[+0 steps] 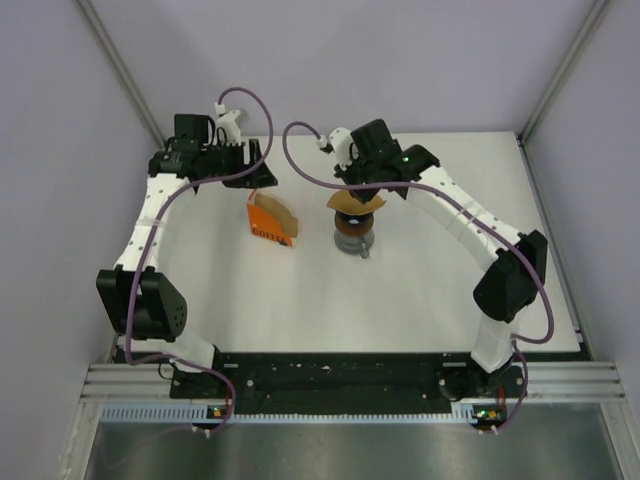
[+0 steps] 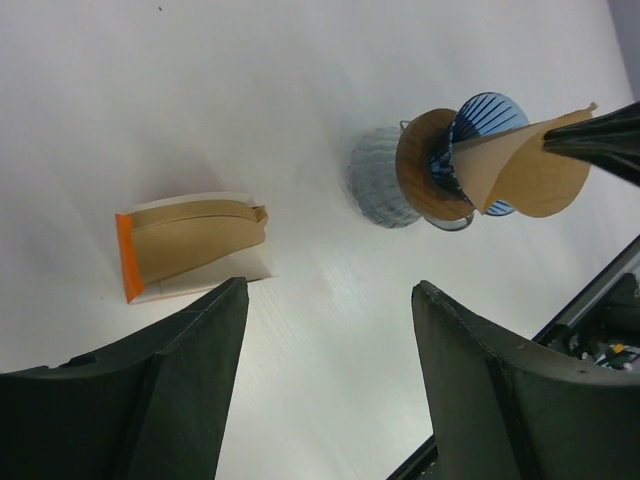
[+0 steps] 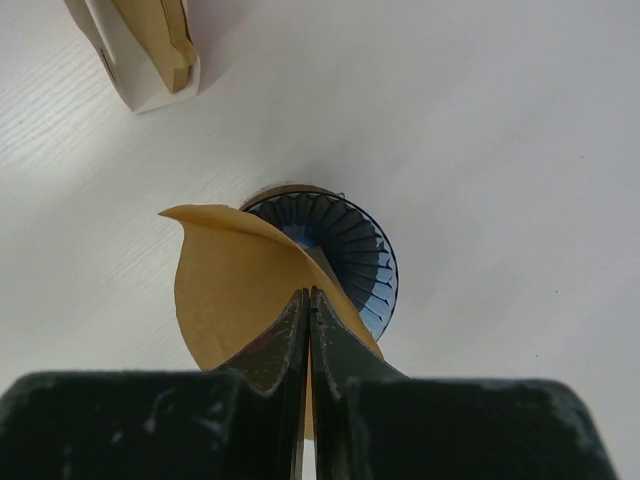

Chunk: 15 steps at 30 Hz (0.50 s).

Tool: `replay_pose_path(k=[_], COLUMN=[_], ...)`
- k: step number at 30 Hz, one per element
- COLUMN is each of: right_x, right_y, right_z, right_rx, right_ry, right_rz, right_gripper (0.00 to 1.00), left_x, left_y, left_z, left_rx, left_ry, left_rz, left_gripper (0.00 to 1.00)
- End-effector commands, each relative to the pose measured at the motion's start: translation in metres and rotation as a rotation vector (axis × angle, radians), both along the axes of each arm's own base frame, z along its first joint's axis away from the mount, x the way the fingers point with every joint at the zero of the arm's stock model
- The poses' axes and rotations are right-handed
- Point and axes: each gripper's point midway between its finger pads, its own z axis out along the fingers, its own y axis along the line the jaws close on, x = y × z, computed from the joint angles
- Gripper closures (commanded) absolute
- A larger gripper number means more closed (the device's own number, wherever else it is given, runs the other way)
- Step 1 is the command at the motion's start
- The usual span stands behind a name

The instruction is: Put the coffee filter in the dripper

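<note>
My right gripper (image 3: 308, 292) is shut on the rim of the tan coffee filter (image 3: 225, 290), holding it just above the dripper (image 3: 350, 255). The filter's point dips into the ribbed, bluish-dark funnel. In the top view the filter (image 1: 355, 203) hangs over the dripper (image 1: 355, 236), with the right gripper (image 1: 372, 190) right over them. In the left wrist view the filter (image 2: 520, 170) and the dripper (image 2: 480, 125) sit on a clear ribbed cup (image 2: 380, 180). My left gripper (image 2: 330, 290) is open and empty, at the back left (image 1: 262, 178).
An orange pack of filters (image 1: 270, 220) lies on the white table left of the dripper; it also shows in the left wrist view (image 2: 190, 245) and in the right wrist view (image 3: 150, 50). Grey walls enclose the table on three sides.
</note>
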Motion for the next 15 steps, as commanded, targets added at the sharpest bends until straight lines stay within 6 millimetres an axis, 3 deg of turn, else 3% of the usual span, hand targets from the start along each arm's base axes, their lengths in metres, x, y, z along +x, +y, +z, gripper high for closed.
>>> replay_pose_path(k=[1,5,11,15], right_x=[0.012,0.015,0.014,0.009], right_y=[0.004,0.008,0.018,0.019], right_z=[-0.023,-0.045,-0.078,-0.103], right_rx=[-0.023,-0.042,-0.052,-0.068], right_ry=[0.029,0.075,0.159,0.22], right_rz=[-0.045,-0.057,-0.039,-0.043], right_gripper=[1.0,1.0,1.0,1.0], left_x=[-0.001,-0.002,-0.006,-0.009], left_y=[-0.021,-0.038,-0.066,-0.079], left_z=[0.032,0.027,-0.005,-0.012], left_rx=[-0.174,-0.219,-0.194,-0.235], left_ry=[0.001,0.049,0.124,0.161], left_rz=[0.066,0.069,0.054,0.044], left_gripper=[0.28,0.28,0.29,0.29])
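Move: The coffee filter stands loosely in the dripper, its mouth proud; its middle lies about 5 cm below the right hand's shut fingertips, 1 cm ahead and 1 cm left. The dripper is directly under the filter, some 10 cm below the hand, and the glass carafe under that. The coffee box stands about 17 cm left, 4 cm ahead, near the table. From the left hand, the filter lies roughly 15 cm right, 1 cm back and 8 cm below. Straight down, about 9 cm, the right hand drives its shut fingertips through the filter's open mouth and into the dripper, pressing the paper down from inside while the wrist tips about 10 degrees. Meanwhile the left hand, open and empty, swings some 6 cm to the right, towards the dripper, rolling slightly. ##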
